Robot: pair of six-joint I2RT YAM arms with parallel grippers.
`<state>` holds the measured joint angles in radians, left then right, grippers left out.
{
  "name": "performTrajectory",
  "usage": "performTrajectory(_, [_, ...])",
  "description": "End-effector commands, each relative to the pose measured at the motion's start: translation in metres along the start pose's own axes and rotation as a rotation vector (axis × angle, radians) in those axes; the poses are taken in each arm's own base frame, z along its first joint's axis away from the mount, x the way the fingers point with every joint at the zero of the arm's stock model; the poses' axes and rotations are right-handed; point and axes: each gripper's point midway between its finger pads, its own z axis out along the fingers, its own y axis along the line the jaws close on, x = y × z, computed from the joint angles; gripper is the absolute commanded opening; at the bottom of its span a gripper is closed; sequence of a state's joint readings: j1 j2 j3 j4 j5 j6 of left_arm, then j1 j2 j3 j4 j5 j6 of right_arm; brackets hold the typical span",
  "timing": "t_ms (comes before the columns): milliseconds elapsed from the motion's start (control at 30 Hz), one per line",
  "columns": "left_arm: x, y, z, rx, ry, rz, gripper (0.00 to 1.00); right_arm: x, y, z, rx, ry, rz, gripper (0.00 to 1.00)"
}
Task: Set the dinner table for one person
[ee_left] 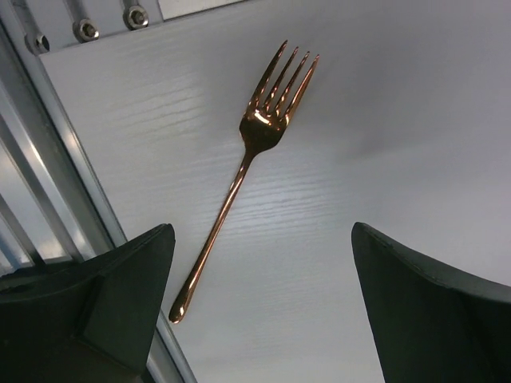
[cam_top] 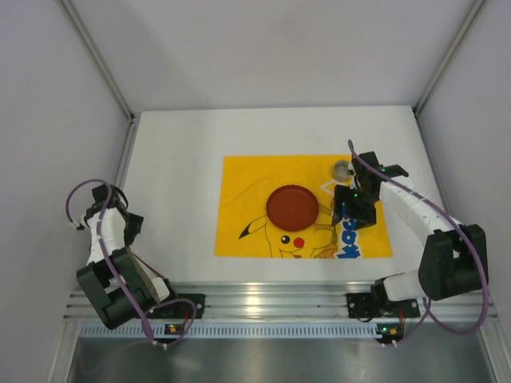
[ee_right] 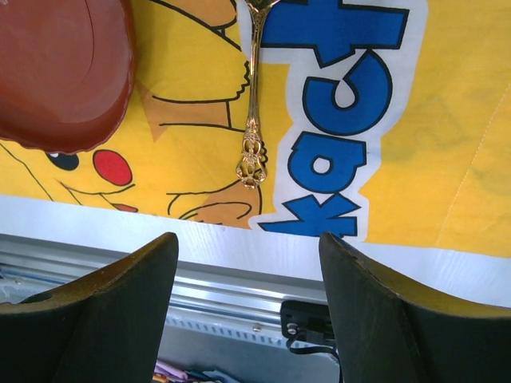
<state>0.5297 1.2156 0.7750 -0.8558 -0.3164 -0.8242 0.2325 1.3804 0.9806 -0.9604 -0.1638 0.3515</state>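
Observation:
The dinner table [cam_top: 176, 159] is a white tabletop with a silver rail [cam_top: 263, 299] at its near edge. A yellow cartoon mat [cam_top: 239, 179] lies on it, with a red plate [cam_top: 291, 207] at its middle and a small cup [cam_top: 343, 169] behind the plate to the right. My left gripper [cam_top: 120, 214] is open over the table's left edge, above a copper fork [ee_left: 249, 155] that lies flat between and ahead of its fingers [ee_left: 120, 295]. My right gripper [cam_top: 355, 209] is open and empty above the mat, right of the plate [ee_right: 64, 72]. A gold ornate utensil handle [ee_right: 253, 120] lies there; its head is out of view.
White walls with aluminium corner posts [cam_top: 100, 60] enclose the table on three sides. In the left wrist view a frame rail [ee_left: 56, 159] runs close beside the fork's handle. Blue lettering [ee_right: 343, 104] is printed on the mat [ee_right: 447, 144] right of the gold utensil.

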Motion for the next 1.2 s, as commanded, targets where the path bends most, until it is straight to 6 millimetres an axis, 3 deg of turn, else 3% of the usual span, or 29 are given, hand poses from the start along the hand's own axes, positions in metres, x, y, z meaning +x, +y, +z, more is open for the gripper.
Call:
performTrajectory(0, [-0.011,-0.014,0.019,0.034,-0.045,-0.002,0.97,-0.012,0.003,-0.014,-0.006,-0.02,-0.024,0.72])
performTrajectory(233, [0.028,-0.02,0.053,0.08,0.063,-0.043,0.92,-0.014,0.001,-0.018,0.017,-0.004,-0.03,0.72])
performTrajectory(333, [0.035,-0.023,0.061,0.093,0.081,-0.067,0.9,-0.016,0.001,-0.021,0.028,0.001,-0.032,0.72])
performTrajectory(433, [0.038,-0.026,0.07,0.101,0.088,-0.059,0.84,-0.016,0.001,-0.021,0.034,0.008,-0.03,0.72])
performTrajectory(500, [0.047,-0.028,0.076,0.106,0.121,-0.049,0.73,-0.019,0.002,-0.022,0.032,0.003,-0.027,0.72])
performTrajectory(567, [0.047,-0.039,0.077,0.141,0.13,-0.043,0.67,-0.02,0.002,-0.021,0.032,0.009,-0.018,0.72])
performTrajectory(733, [0.041,-0.076,0.075,0.246,0.119,-0.026,0.61,-0.024,0.004,-0.02,0.031,0.009,-0.004,0.71])
performTrajectory(833, [0.041,-0.087,0.077,0.245,0.126,0.013,0.53,-0.026,0.006,-0.02,0.03,0.004,0.003,0.7])
performTrajectory(967, [0.044,-0.087,0.08,0.229,0.137,0.05,0.42,-0.027,0.007,-0.021,0.028,0.0,0.007,0.71])
performTrajectory(1167, [0.034,-0.092,0.062,0.255,0.101,0.111,0.41,-0.025,0.008,-0.02,0.02,-0.002,0.023,0.71])
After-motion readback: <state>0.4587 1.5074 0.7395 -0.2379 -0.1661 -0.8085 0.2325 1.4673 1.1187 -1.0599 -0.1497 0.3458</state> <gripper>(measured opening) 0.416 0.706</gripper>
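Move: The fork lies under my left hand, its middle some 2 cm back, 1 cm to the left and about 5 cm below, tines pointing outward to the left. The table's front-left corner is about 10 cm back and 12 cm left of me; the plate sits roughly 11 cm ahead and 45 cm to my right. From my right hand the fork is about 61 cm left, 7 cm back and 8 cm below. I drop my open left hand about 5 cm to the table around the fork, then sweep forward some 11 cm close to the table top, bringing the rear finger against the fork's neck and dragging it along. Meanwhile my fingers close to less than half open, without pinching the fork yet, and their tips tilt forward by nearly 20 degrees. ##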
